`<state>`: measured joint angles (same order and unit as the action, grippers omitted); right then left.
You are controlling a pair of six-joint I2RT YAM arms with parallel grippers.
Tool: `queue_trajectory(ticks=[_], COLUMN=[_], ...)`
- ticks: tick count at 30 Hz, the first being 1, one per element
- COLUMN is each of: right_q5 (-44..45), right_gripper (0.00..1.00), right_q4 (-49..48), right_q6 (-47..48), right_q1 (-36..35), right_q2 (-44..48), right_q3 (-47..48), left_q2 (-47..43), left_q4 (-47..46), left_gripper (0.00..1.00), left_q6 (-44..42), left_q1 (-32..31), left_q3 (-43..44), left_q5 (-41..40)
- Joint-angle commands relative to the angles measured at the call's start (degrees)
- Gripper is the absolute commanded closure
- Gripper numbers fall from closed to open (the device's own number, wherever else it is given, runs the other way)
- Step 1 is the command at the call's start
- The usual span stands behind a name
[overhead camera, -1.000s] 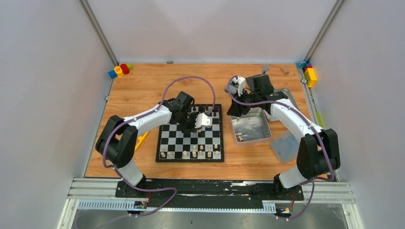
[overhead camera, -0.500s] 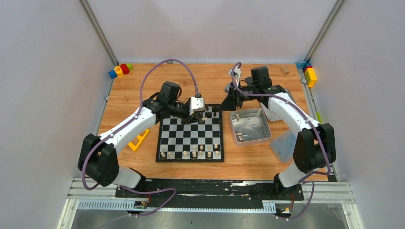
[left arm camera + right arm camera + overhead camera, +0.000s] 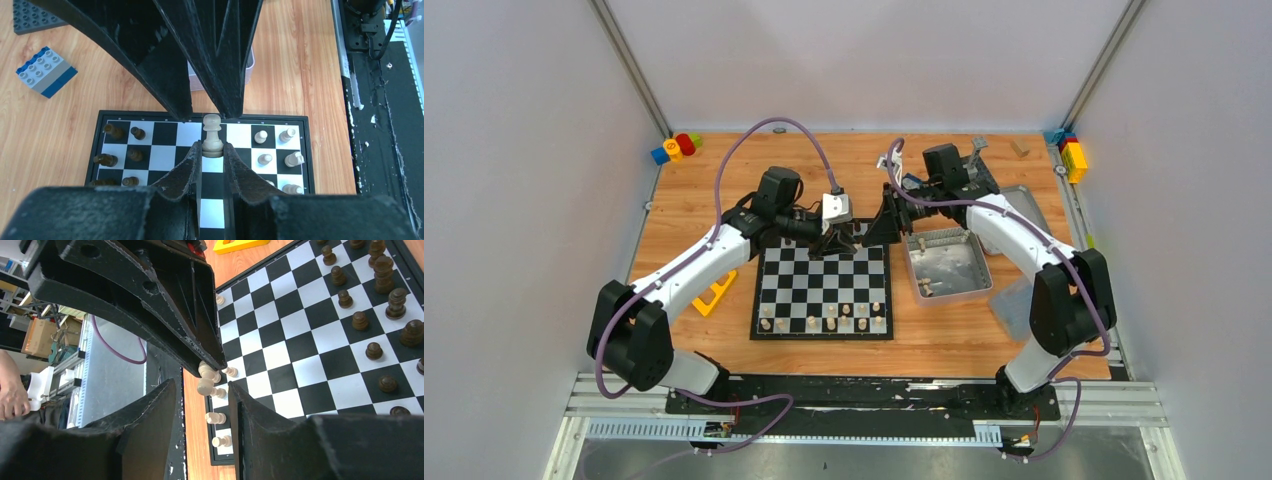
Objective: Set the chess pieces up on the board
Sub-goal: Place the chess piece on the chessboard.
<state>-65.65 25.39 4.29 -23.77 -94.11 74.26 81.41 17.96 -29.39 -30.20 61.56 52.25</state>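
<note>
The board [image 3: 824, 285] lies at the table's middle. Over its far edge my left gripper [image 3: 839, 242] [image 3: 212, 146] is shut on the base of a cream chess piece [image 3: 212, 135] [image 3: 204, 381], held clear of the squares. My right gripper [image 3: 871, 232] [image 3: 201, 385] faces it, open, and its fingertips [image 3: 182, 107] reach either side of the piece's head without touching. Dark pieces [image 3: 120, 132] [image 3: 372, 300] stand on the far rows, and cream pieces [image 3: 824, 318] [image 3: 287, 147] on the near rows.
Right of the board sits a plastic box [image 3: 969, 280] with a few cream pieces [image 3: 927, 288]. A clear bag [image 3: 1019, 300] lies near the right arm and a yellow piece [image 3: 714, 295] left of the board. Toy bricks [image 3: 674, 148] [image 3: 1072, 155] [image 3: 46, 72] sit at the far corners.
My left arm has lifted the cream piece well clear of the board. My right gripper has swung left from the box to meet it and has opened wider.
</note>
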Motion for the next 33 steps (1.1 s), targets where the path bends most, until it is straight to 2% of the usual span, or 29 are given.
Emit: queue_trajectory(ticks=[1, 8, 17, 22, 29, 30, 32, 33], right_q5=[-2.0, -2.0, -2.1, -1.7, -1.5, -1.5, -1.1, -0.9], right_gripper=[0.56, 0.63, 0.78, 0.78, 0.96, 0.99, 1.00, 1.00], right_q4=[-1.7, -1.4, -0.8, -0.5, 0.2, 0.2, 0.6, 0.7], right_q6=[0.5, 1.0, 1.5, 1.8, 2.5, 2.5, 2.8, 3.0], right_q1=[-1.1, -1.6, -2.2, -2.2, -2.2, -2.2, -2.2, -2.2], right_q2=[-0.6, -1.1, -1.8, -1.9, -1.6, -1.6, -1.4, -1.2], right_q3=[1.8, 1.4, 1.2, 1.0, 0.9, 0.9, 1.0, 1.2], left_q2=[-1.1, -1.1, -1.1, -1.2, -1.4, -1.4, -1.7, -1.8], left_q4=[-2.5, -3.5, -3.8, -4.2, -5.0, -5.1, -5.8, -6.0], left_gripper=[1.00, 1.00, 1.00, 1.00, 1.00, 0.99, 0.89, 0.80], left_q6=[2.0, 2.8, 3.2, 3.4, 4.0, 4.1, 4.6, 4.7], left_q1=[0.1, 0.1, 0.0, 0.1, 0.1, 0.1, 0.1, 0.1], left_q3=[-0.2, -0.6, -0.7, -1.0, -1.4, -1.5, -1.8, -2.1], left_q5=[1.6, 1.7, 1.4, 1.5, 0.7, 0.4, 0.0, -0.3])
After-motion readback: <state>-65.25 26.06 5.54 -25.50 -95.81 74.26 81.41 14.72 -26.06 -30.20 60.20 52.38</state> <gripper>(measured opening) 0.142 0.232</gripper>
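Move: The white chess piece is still held by its base in my left hand, jutting rightwards, its middle barely 1 cm to the right of that hand's point. From my right hand it lies about 2 cm left, 1 cm back and 1 cm lower, its head between the open fingertips. Some 20 cm below the right hand, the board's middle is about 9 cm left and level; the tray is about 17 cm right and 2 cm ahead. I ease my right hand about 1.5 cm down, with about 1 cm to the left and a little back, towards the piece, and close its fingers from nearly half open until they pinch the piece's head, its grip effort rising as they stop. My left hand stays put high over the board and keeps its hold on the base, presenting the piece. ##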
